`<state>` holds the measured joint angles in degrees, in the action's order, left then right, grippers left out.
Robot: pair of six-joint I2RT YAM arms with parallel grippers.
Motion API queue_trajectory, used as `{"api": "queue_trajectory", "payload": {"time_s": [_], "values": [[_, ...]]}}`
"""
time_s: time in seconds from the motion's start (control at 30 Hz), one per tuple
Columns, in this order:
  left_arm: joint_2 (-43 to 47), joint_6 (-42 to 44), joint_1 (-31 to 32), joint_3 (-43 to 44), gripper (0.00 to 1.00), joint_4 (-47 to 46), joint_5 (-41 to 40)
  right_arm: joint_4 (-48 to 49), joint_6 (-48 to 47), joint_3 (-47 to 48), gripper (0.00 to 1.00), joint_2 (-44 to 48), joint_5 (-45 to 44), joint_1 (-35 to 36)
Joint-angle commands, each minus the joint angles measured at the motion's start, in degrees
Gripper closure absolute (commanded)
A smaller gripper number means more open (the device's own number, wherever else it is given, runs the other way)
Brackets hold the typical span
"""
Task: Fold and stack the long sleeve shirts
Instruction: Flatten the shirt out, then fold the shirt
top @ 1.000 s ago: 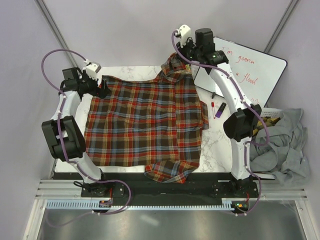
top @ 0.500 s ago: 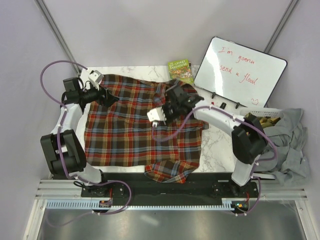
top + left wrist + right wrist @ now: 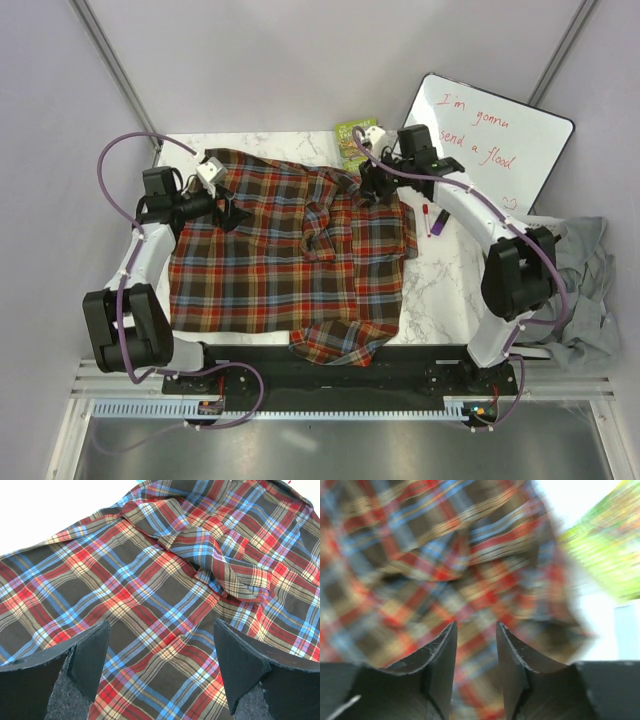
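Note:
One long sleeve shirt (image 3: 270, 270), plaid in red, brown and blue, lies spread over the white table. Its far sleeve is folded back onto the middle as a rumpled flap (image 3: 325, 215), also seen in the left wrist view (image 3: 220, 565). My left gripper (image 3: 228, 210) hovers over the shirt's far left part, jaws wide open (image 3: 161, 625) with only flat cloth under them. Near the shirt's far right corner, my right gripper (image 3: 366, 188) is open with a narrow gap (image 3: 476, 626) and nothing between the fingers. That view is blurred.
A green book (image 3: 352, 140) lies at the table's far edge beside the right gripper, blurred in the wrist view (image 3: 605, 555). A whiteboard (image 3: 490, 150) leans at the far right, with two markers (image 3: 432, 217) in front. A grey cloth heap (image 3: 580, 290) lies off the table's right side.
The right gripper carried the far sleeve from the far edge onto the shirt's middle, let go and drew back to the far right. The left gripper shifted right over the shirt.

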<state>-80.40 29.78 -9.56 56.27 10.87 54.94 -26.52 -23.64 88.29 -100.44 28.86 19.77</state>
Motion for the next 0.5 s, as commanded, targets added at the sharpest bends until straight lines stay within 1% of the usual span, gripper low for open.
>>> {"api": "queue_trajectory", "payload": {"time_s": [0.0,0.03,0.1,0.13,0.23,0.3,0.33,0.47], "values": [[1.3,2.04,1.56,0.24,0.1,-0.33,-2.38,3.93,25.81,-6.54,0.57,-3.09,7.17,3.26],[1.47,1.6,1.65,0.16,0.1,-0.33,-2.73,5.59,29.14,-7.34,0.57,-3.61,7.61,3.95],[1.91,0.46,1.65,-0.28,0.1,-0.33,-3.26,8.14,32.33,-10.05,0.57,-3.97,7.26,4.49],[2.18,0.19,1.65,-0.46,0.1,-0.33,-3.43,11.29,34.25,-10.85,0.57,-4.23,6.48,5.1],[3.41,-0.69,1.74,-1.69,0.1,-0.33,-3.79,15.78,35.59,-10.95,0.56,-6.77,4.89,6.07],[4.02,-1.56,1.74,-2.3,0.1,-0.41,-4.05,16.5,36.38,-9.12,0.55,-9.14,3.14,6.07],[4.2,-1.74,1.74,-2.31,0.1,-0.33,-4.14,16.68,36.47,-8.49,0.55,-11.59,3.22,6.07],[4.99,-1.83,1.74,-2.48,0.1,0.64,-4.84,16.77,38.22,-7.69,0.56,-14.78,4.97,6.24]]}}
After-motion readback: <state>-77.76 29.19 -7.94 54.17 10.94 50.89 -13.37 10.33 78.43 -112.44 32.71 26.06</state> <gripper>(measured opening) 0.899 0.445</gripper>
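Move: About 7 cm back, 11 cm to the left and some 17 cm below the right hand lies the bunched flap of cloth folded over on the shirt. From the right hand, the book is roughly 15 cm ahead and about 1 cm right, and the red marker about 18 cm right and 3 cm back, both some 17 cm below. The same flap is roughly 19 cm right and 2 cm ahead of the left hand, about 15 cm lower. Swooping down some 12 cm, the right hand also goes about 7 cm left and back towards the bunched flap; it overshoots backwards to about 6.5 cm, then comes forward 2 cm while still sinking. The wrist tips over by some 35 degrees so the fingers point much more steeply down, staying about half open. ##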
